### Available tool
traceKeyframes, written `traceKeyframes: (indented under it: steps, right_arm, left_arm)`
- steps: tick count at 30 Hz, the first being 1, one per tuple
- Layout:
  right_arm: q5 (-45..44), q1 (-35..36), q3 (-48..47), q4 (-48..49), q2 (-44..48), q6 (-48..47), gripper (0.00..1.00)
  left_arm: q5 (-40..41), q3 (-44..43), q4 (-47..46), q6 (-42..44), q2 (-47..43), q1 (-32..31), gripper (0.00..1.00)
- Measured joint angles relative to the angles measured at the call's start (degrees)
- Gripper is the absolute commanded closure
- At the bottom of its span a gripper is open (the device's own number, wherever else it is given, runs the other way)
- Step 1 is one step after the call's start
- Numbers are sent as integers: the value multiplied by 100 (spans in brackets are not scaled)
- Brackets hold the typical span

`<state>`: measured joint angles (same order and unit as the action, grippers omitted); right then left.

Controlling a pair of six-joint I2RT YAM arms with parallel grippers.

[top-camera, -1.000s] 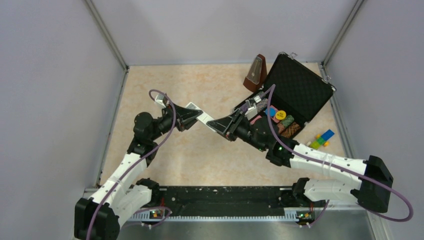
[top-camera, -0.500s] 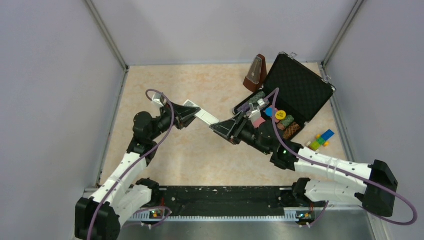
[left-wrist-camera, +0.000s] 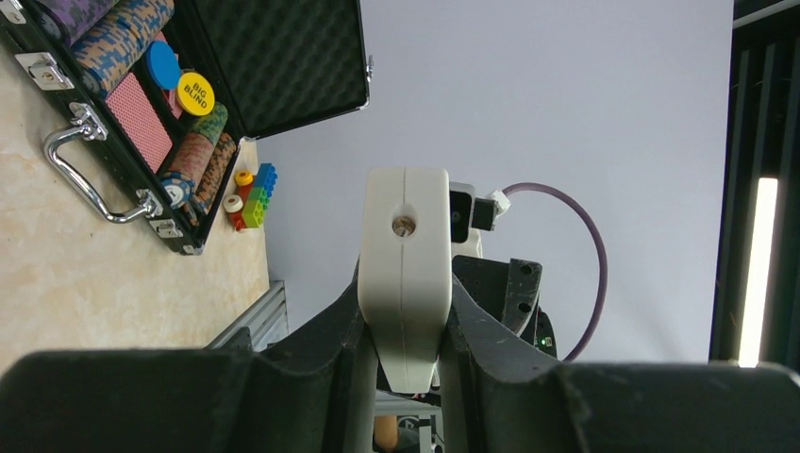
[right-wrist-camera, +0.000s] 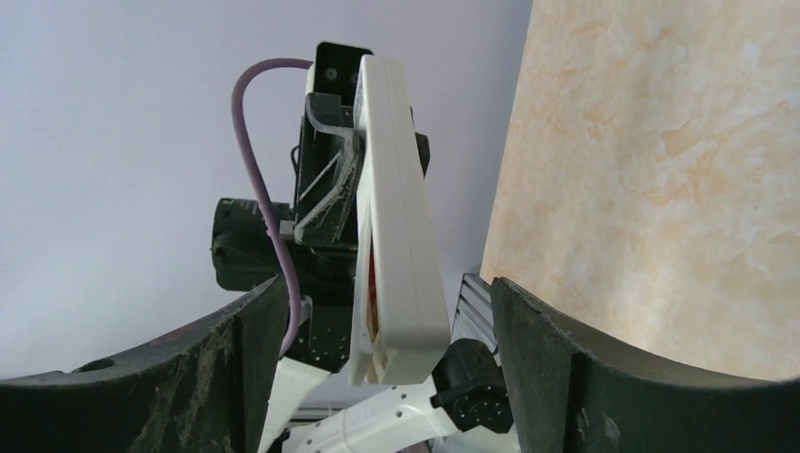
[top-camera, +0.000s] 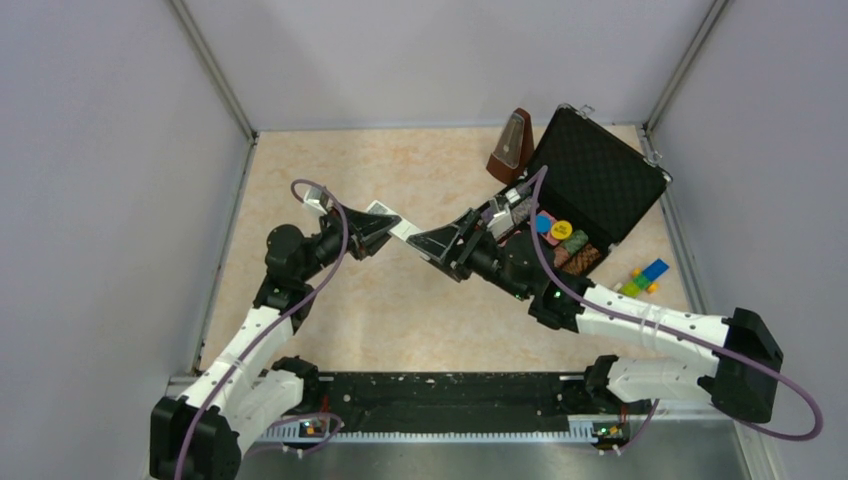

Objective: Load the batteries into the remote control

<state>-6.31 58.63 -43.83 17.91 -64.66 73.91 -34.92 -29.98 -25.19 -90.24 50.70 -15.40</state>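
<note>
The remote control (top-camera: 398, 225), a slim white bar, is held in the air above the table with my left gripper (top-camera: 383, 230) shut on one end. The left wrist view shows it end-on (left-wrist-camera: 406, 264), clamped between both fingers (left-wrist-camera: 344, 330). My right gripper (top-camera: 428, 243) stands open around the remote's free end (right-wrist-camera: 401, 255), with a gap on each side between it and the fingers (right-wrist-camera: 533, 349). A thin red strip (right-wrist-camera: 370, 283) shows in a slot along the remote's edge; I cannot tell whether it is a battery. No other battery is visible.
An open black case (top-camera: 595, 180) of poker chips lies at the back right, just behind my right arm. A brown metronome (top-camera: 512, 147) stands beside it. Coloured toy blocks (top-camera: 642, 278) lie to the right of the case. Grey walls enclose the table.
My right gripper's jaws have spread apart around the remote's free end, and that gripper has shifted slightly left. The left gripper keeps its grip, unmoved.
</note>
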Motion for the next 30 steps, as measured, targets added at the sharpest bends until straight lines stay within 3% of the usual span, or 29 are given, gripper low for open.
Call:
traceKeyframes:
  steps: [5, 16, 21, 30]
  right_arm:
    - [-125, -57, -22, 72, -116, 227, 36]
    - [-160, -103, -22, 236, -184, 367, 76]
    - [-105, -118, -22, 269, -184, 317, 85]
    - [140, -227, 17, 431, -173, 15, 89]
  left_arm:
    - [2, 63, 37, -4, -114, 0, 100]
    - [26, 63, 195, 17, -269, -2, 100]
    - [33, 63, 201, -61, -269, 0, 100]
    - [68, 17, 164, -105, -197, -17, 100]
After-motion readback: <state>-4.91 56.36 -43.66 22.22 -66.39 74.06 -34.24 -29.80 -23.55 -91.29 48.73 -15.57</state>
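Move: The right gripper stands open around the battery end of the remote control, which the left gripper holds flat in the air. The loose battery cover's middle is about 1 cm ahead, 1 cm left and 1 cm above the right hand; the remote's middle is some 4 cm ahead and 4 cm left. The chip case lies about 30 cm right, 2 cm ahead and 25 cm below. From the left hand, the cover is roughly 4 cm back and 5 cm right. Bring the right gripper forward about 1.5 cm, farther over the battery end of the remote, then stop there and close the fingers from wide open until they come up against the cover above and the remote's underside below. Keep squeezing to press the cover down, while the left gripper still holds the remote nearly still. ##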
